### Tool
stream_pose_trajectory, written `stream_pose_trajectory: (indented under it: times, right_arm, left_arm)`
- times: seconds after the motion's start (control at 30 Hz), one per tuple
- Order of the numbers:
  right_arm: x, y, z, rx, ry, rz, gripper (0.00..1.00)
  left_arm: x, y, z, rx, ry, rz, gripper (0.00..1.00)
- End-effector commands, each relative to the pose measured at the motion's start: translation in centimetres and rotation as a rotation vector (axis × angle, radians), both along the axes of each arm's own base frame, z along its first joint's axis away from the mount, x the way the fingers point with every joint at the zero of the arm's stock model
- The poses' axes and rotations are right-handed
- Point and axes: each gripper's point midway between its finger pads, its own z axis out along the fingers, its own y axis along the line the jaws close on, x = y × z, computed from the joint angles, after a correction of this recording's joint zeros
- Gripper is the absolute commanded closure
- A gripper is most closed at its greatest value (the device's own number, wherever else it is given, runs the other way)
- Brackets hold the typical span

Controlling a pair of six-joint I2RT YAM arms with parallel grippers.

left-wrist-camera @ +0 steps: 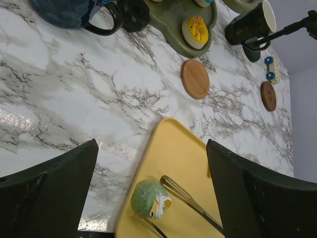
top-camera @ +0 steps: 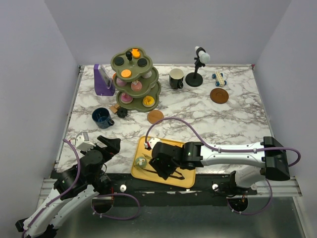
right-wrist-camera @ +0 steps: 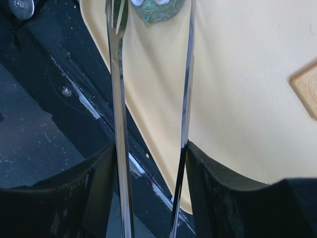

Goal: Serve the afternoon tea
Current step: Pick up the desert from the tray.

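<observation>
The olive-green three-tier stand (top-camera: 135, 79) at the back holds several small treats. A green cupcake (top-camera: 140, 161) lies on the yellow tray (top-camera: 188, 181) at the front edge. My right gripper (top-camera: 161, 166) is shut on metal tongs (right-wrist-camera: 119, 99), and their two tips flank the green cupcake (right-wrist-camera: 157, 9). My left gripper (top-camera: 99, 144) hangs open at the front left, empty, with the cupcake (left-wrist-camera: 147, 198) in view ahead of it. The dark-blue mug (top-camera: 101, 117) stands left of the stand and the black mug (top-camera: 176, 78) to its right. Two brown coasters (top-camera: 155, 116) (top-camera: 219, 95) lie bare.
A purple wedge holder (top-camera: 102, 80) stands at the back left and a black stand with a white ball top (top-camera: 197, 67) at the back right, beside a small blue-and-white toy (top-camera: 219, 77). A dark doughnut (top-camera: 122, 113) lies by the blue mug. A tan biscuit (right-wrist-camera: 307, 89) sits on the tray.
</observation>
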Motion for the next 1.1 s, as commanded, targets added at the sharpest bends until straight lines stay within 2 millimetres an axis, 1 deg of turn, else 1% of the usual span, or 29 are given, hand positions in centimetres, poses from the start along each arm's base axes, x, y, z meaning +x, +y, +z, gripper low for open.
stream_pose_trajectory:
  times: [0.0, 0.1, 0.27, 0.47, 0.53, 0.6, 0.7, 0.83, 0.97, 1.03, 1.07]
  right_arm:
    - [-0.3, 0.4, -0.1, 0.010, 0.008, 0.010, 0.39]
    - [-0.2, 0.3, 0.4, 0.005, 0.001, 0.006, 0.44]
    - [1.1, -0.1, 2.1, 0.022, -0.065, -0.037, 0.53]
    - [2.5, -0.2, 5.7, 0.072, -0.146, -0.078, 0.58]
    - [3.1, -0.3, 6.9, 0.083, -0.177, -0.093, 0.59]
    - [3.8, -0.5, 8.2, 0.091, -0.216, -0.116, 0.60]
    - [5.3, -1.0, 10.4, 0.112, -0.283, -0.162, 0.62]
    - [7.7, -1.5, 12.7, 0.133, -0.369, -0.238, 0.63]
    - [10.9, -1.7, 14.6, 0.171, -0.415, -0.325, 0.63]
    - [12.8, -1.7, 15.7, 0.203, -0.431, -0.362, 0.63]
    - [14.0, -1.8, 16.2, 0.217, -0.437, -0.388, 0.63]
  left_arm:
    - [-0.1, 0.0, 0.3, -0.013, -0.008, -0.006, 0.02]
    - [-0.1, -0.1, 0.3, -0.013, -0.009, -0.005, 0.01]
    - [0.0, -0.1, 0.3, -0.010, -0.015, -0.005, 0.01]
    - [0.0, 0.0, 0.4, -0.009, -0.015, -0.005, 0.02]
    - [-0.1, 0.0, 0.8, -0.030, -0.035, -0.005, 0.01]
    - [-0.1, 0.0, 0.8, -0.029, -0.036, -0.005, 0.01]
    - [0.0, 0.0, 0.8, -0.031, -0.039, -0.006, 0.02]
    - [0.0, -0.1, 0.9, -0.030, -0.040, -0.011, 0.01]
    - [0.1, -0.4, 0.9, -0.031, -0.039, -0.017, 0.01]
    - [0.1, -0.5, 1.0, -0.033, -0.042, -0.021, 0.01]
    - [0.1, -0.5, 1.0, -0.033, -0.045, -0.022, 0.02]
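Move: The green dessert sits on the tray between the open tips of the tongs gripped by the right hand, about 9 cm left of that hand, 5 cm ahead and 7 cm below. From the same hand the square biscuit lies some 12 cm ahead and 6 cm right; the cork coaster is about 27 cm ahead and 3 cm left, both about 9 cm lower. From the left hand the dessert is roughly 10 cm right, 5 cm back and 12 cm below. The green dessert is first pinched between the tongs' tips as the right fingers, still gripping the tongs, squeeze together while the hand stays in place. Then the hand lifts away from the tray, about 13 cm up, swinging forward some 10 cm towards the tea tower, ever faster forward near the end. The wrist tilts the tips upward by about 20 degrees and turns clockwise, the fingers squeezing slightly more. ##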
